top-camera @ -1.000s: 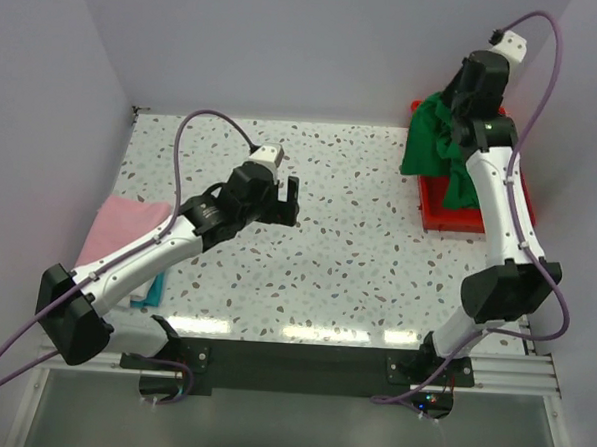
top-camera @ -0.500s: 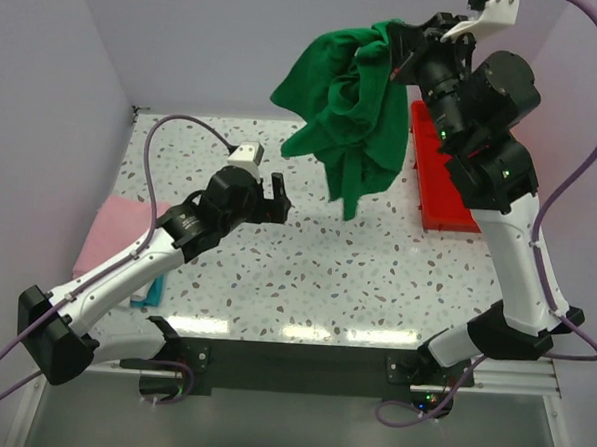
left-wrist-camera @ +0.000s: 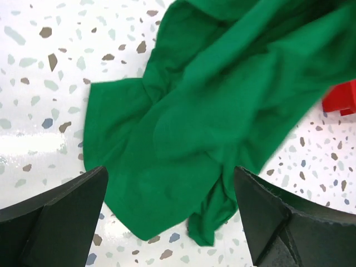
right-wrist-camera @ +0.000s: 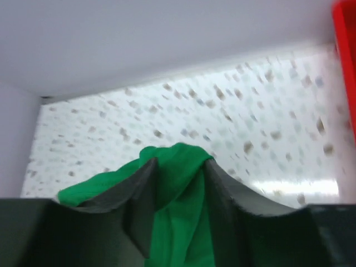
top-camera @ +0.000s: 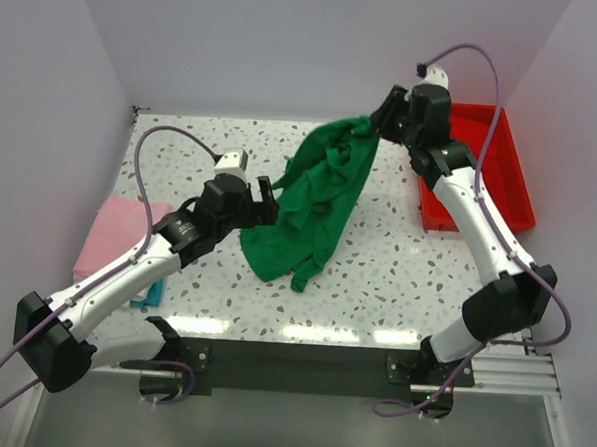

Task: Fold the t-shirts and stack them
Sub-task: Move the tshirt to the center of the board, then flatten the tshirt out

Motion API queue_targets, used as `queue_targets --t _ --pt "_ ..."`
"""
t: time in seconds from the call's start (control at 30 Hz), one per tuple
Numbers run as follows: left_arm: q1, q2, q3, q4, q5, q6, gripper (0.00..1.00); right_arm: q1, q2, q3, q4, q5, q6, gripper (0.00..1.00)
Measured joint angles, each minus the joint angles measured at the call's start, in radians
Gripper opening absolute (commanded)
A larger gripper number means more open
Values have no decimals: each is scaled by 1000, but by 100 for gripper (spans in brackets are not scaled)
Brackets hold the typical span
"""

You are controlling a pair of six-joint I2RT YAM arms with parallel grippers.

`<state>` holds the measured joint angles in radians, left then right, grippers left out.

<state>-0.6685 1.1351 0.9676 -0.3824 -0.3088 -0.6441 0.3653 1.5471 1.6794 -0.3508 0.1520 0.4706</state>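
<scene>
The bright green t-shirt [top-camera: 314, 204] lies crumpled on the middle of the speckled table, its upper end raised to my right gripper [top-camera: 381, 121]. In the right wrist view the green cloth [right-wrist-camera: 178, 222] still lies between the two fingers, and the right gripper [right-wrist-camera: 181, 162] stands parted around it. My left gripper [top-camera: 265, 204] is wide open at the shirt's left edge. Seen from the left wrist, the shirt [left-wrist-camera: 206, 111] spreads just ahead of the left gripper [left-wrist-camera: 169, 172], with nothing between its fingers. A pink t-shirt [top-camera: 118, 229] lies at the left edge.
A rigid red tray [top-camera: 511, 185] stands at the back right; its corner [left-wrist-camera: 342, 100] shows beyond the shirt. A teal object [top-camera: 153, 294] peeks out beside the pink shirt under the left arm. Walls close in the left, back and right sides.
The right arm carried the green shirt from the tray, up high, then down onto the table's middle, and its jaws parted. The left gripper stayed open and shifted slightly.
</scene>
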Motion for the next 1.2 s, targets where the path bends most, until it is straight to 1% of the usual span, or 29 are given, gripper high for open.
queue_targets --t 0.03,0.13,0.2,0.27,0.33,0.47,0.53,0.6,0.8,0.93,1.2 --pt "1 6 -10 0 -1 -5 99 -55 22 -66 -11 -25 27 55" --pt "7 42 -35 2 -1 -31 97 -192 122 -179 -67 -73 66 63" --pt "8 74 -57 7 2 -50 95 -237 157 -234 -99 -77 70 65" --pt "11 103 -84 18 7 -69 93 -235 149 -286 -114 -79 71 67" --pt "13 137 -109 23 14 -92 90 -191 118 -328 -112 -64 66 67" --pt "32 207 -134 36 37 -139 82 -16 67 -374 -89 -39 52 66" --pt "55 244 -136 52 50 -161 79 74 79 -373 -63 -39 44 66" --pt "89 285 -136 75 71 -185 78 125 112 -369 -45 -40 40 65" --pt "176 426 -103 103 90 -241 76 170 297 -299 -29 -48 28 65" --pt "184 504 -50 101 84 -276 75 204 397 -211 -37 -47 16 66" --pt "189 600 42 75 37 -334 68 283 501 -69 -49 -35 3 66"
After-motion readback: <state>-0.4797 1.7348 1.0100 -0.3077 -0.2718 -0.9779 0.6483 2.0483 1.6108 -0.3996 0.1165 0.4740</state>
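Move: Below and ahead of the left hand lies the green t-shirt, its middle about 8 cm ahead, 11 cm to the right and 19 cm down; the pink shirt is level with the left hand, some 29 cm to its left and 19 cm down. From the high right hand, which still has the green shirt's raised end at its fingers, that same middle lies roughly 7 cm back, 13 cm left and 32 cm below; the red bin sits 22 cm to the right, 5 cm farther out and 35 cm below. Flinging down and rightward, the right hand opens further to let the green shirt's raised end go, then swings back left over the cloth, ending about 29 cm lower and 15 cm farther left, fingers tipped down and open. The left hand sinks 18 cm to the shirt's left edge, then eases forward, tilting down, turning counter-clockwise and partly closing. ##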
